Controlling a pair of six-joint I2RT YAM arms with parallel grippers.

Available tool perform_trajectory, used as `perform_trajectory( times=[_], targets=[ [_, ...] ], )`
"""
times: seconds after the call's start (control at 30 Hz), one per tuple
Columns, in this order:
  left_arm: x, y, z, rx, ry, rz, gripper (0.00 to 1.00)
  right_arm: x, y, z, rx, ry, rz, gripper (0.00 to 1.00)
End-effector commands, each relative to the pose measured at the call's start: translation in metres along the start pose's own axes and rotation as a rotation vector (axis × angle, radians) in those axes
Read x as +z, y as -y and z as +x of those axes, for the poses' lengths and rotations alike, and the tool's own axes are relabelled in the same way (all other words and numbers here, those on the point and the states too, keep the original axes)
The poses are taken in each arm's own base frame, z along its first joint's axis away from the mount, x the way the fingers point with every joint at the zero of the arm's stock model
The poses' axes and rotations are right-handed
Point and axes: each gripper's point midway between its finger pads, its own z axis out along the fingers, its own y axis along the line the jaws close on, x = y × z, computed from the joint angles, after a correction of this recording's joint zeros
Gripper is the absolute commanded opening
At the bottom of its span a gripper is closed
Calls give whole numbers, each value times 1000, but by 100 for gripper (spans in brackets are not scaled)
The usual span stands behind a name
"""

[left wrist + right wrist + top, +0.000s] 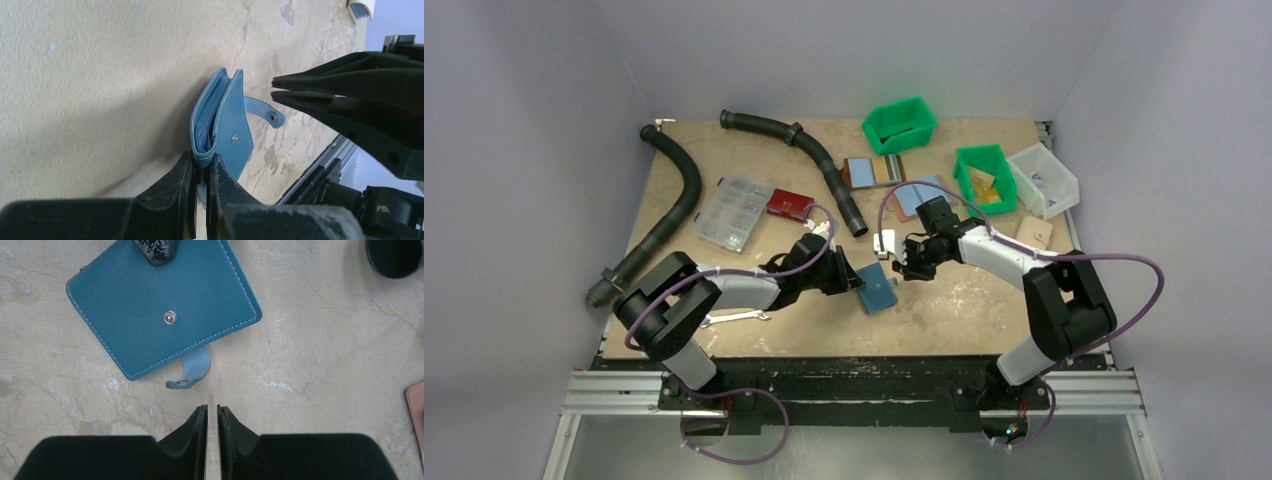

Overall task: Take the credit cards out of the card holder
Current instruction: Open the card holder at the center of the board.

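The card holder [877, 288] is a small dark-blue folding wallet lying mid-table, snap stud up. My left gripper [856, 282] is shut on its edge; in the left wrist view the fingers [204, 160] pinch the fold of the card holder [232, 120], lifting one flap so the light-blue inside shows. The snap tab [192, 372] hangs loose. My right gripper [212, 407] hovers just beside the tab with only a narrow slit between its fingers and nothing in it; it also shows as the right gripper [273, 87] in the left wrist view. The credit cards are hidden.
Two brown-backed, blue-lined holders [872, 172] [914, 197] lie behind. Green bins [899, 125] [984, 175] and a white bin [1044, 180] stand at the back right. Black hoses [674, 200] [814, 160], a clear organizer box [732, 212] and a wrench [734, 317] lie to the left.
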Motion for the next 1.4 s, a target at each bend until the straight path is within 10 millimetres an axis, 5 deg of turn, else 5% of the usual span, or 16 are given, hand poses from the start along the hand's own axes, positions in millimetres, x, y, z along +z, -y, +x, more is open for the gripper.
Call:
perform_trajectory(
  times=[0.0, 0.2, 0.37, 0.47, 0.77, 0.9, 1.17, 1.37],
  targets=[
    [5, -33, -5, 154, -37, -142, 0, -19, 12, -19, 69, 86, -3, 23],
    [9, -43, -23, 236, -39, -252, 3, -36, 7, -35, 69, 158, -37, 35],
    [-1, -33, -44, 252, 50, -246, 32, -48, -3, -50, 41, 235, -78, 39],
    [-16, -22, -61, 262, 122, -237, 46, -56, -6, -58, 30, 280, -85, 41],
    [-85, 3, -96, 273, 348, -196, 62, -60, -13, -66, 25, 324, -117, 43],
    [-115, 9, -101, 225, 441, -150, 98, -60, -13, -67, 28, 329, -116, 43],
    [-131, 15, -85, 179, 431, -48, 100, -59, -8, -69, 75, 329, -98, 44],
    [-114, 20, -65, 190, 330, 16, 100, -55, 2, -67, 154, 317, -65, 45]
  ],
)
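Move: The left hand pinches the card holder by its spine edge; the holder's middle lies about 3 cm to its right, level fore and aft and some 1 cm below. From the right hand the same holder lies roughly 5 cm left and 2 cm back, its loose strap reaching towards the fingers. From the left hand, the black hose's mouth is about 12 cm ahead and the wrench some 23 cm left and 7 cm back. The left fingers, still pinching the card holder's spine edge, draw it forward some 3 cm, then open wide and let go; that hand swings left about 10 cm and rises about 11, tilting its fingertips up some 20 degrees and easing back. The right hand, touching nothing, lifts about 7 cm and draws slightly back, opening its fingers part way. ##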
